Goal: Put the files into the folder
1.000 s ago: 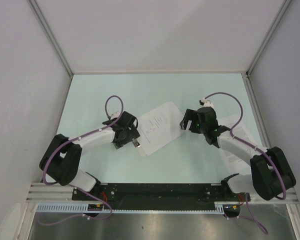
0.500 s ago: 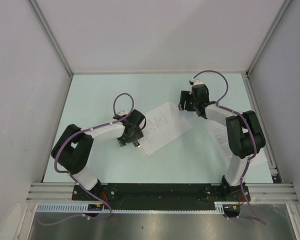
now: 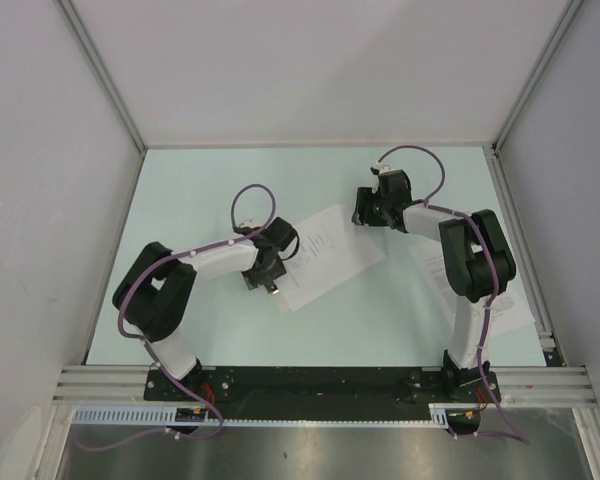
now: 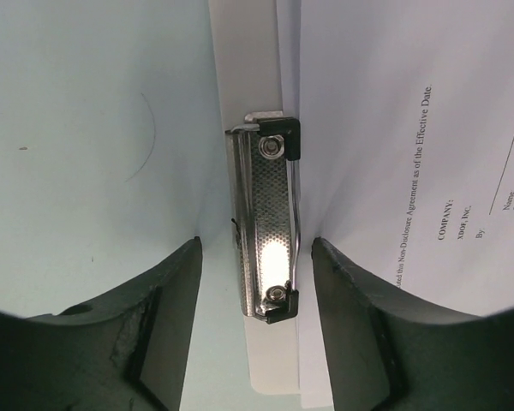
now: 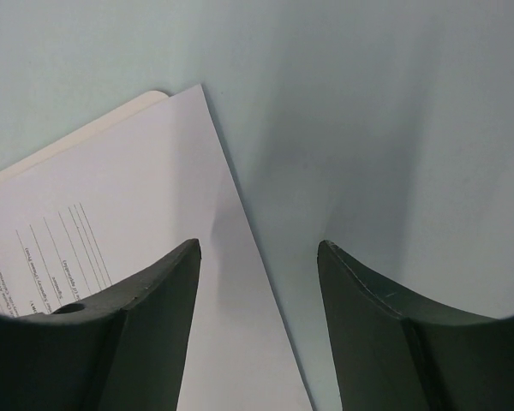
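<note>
The folder (image 3: 286, 297) lies at the table's middle as a white board under a printed sheet (image 3: 325, 255). Its silver clip (image 4: 265, 218) sits on the near-left short edge. A bare strip of the board (image 4: 244, 68) shows beside the sheet (image 4: 411, 128). My left gripper (image 3: 270, 275) hangs over that edge, open. Its fingers (image 4: 167, 308) straddle the clip with gaps on both sides. My right gripper (image 3: 361, 212) is open at the sheet's far right edge. That paper edge (image 5: 240, 257) runs between its fingers (image 5: 154, 300), beside the folder's corner (image 5: 128, 111). More files (image 3: 500, 305) lie at the right.
The right arm's links (image 3: 475, 255) cover part of the loose sheets by the right wall rail (image 3: 525, 250). Grey walls enclose the pale green table (image 3: 220, 190) on three sides. The arm bases sit on the black rail (image 3: 320, 385) at the near edge.
The right arm swung down and left from the loose sheets to the centre sheet's far right edge. The left gripper stayed nearly in place over the clip. Both pairs of jaws narrowed.
</note>
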Robot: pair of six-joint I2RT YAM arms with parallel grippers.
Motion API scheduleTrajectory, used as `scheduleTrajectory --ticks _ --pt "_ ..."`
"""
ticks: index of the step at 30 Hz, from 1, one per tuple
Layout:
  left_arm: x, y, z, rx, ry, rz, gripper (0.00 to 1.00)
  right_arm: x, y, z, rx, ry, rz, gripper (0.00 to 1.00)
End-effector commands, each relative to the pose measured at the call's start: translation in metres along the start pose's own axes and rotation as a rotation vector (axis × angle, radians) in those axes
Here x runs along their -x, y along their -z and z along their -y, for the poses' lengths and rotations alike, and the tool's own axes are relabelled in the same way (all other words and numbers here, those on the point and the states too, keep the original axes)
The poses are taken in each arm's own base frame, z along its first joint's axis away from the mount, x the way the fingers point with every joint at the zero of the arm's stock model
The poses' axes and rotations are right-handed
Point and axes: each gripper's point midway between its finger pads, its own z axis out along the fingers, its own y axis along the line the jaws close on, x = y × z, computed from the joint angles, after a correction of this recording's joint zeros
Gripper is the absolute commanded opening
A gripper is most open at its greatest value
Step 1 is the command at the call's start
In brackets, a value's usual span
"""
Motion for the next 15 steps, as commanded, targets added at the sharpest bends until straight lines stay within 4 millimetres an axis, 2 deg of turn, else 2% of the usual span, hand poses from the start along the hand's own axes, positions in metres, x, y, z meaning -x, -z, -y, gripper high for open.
scheduleTrajectory --ticks 1,3,7,11,12,15 --pt "0.005 -0.011 -0.022 0.119 -0.026 0.057 0.52 0.018 -0.002 -0.002 0.024 0.002 0.029 0.61" --pt "0.002 -0.014 -0.024 0.125 -0.039 0.053 0.49 0.02 -0.002 -0.003 0.038 -0.001 0.028 0.61" --pt "-0.002 -0.018 -0.028 0.112 -0.051 0.052 0.34 0.019 -0.004 -0.008 0.066 -0.002 0.02 0.6" --pt "-0.001 -0.015 -0.033 0.093 -0.062 0.07 0.22 0.007 -0.006 -0.009 0.072 -0.015 -0.027 0.59" --pt "0.0 -0.012 -0.033 0.077 -0.058 0.08 0.13 0.005 -0.006 -0.009 0.077 -0.02 -0.033 0.59" --pt "0.006 -0.006 -0.033 0.042 -0.08 0.11 0.0 0.002 -0.006 -0.015 0.113 -0.039 -0.048 0.58"
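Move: The folder's metal clip lies almost between the left hand's open fingers, roughly 1 cm ahead, 1 cm left and 1 cm below. The file on the folder has its middle about 8 cm ahead and 15 cm right of that hand, about 1 cm below. From the right hand, the clip is some 18 cm back, 24 cm left and 3 cm lower. The left hand eases about 1 cm forward-left, tilting slightly, and closes its fingers to pinch the folder's clip. ##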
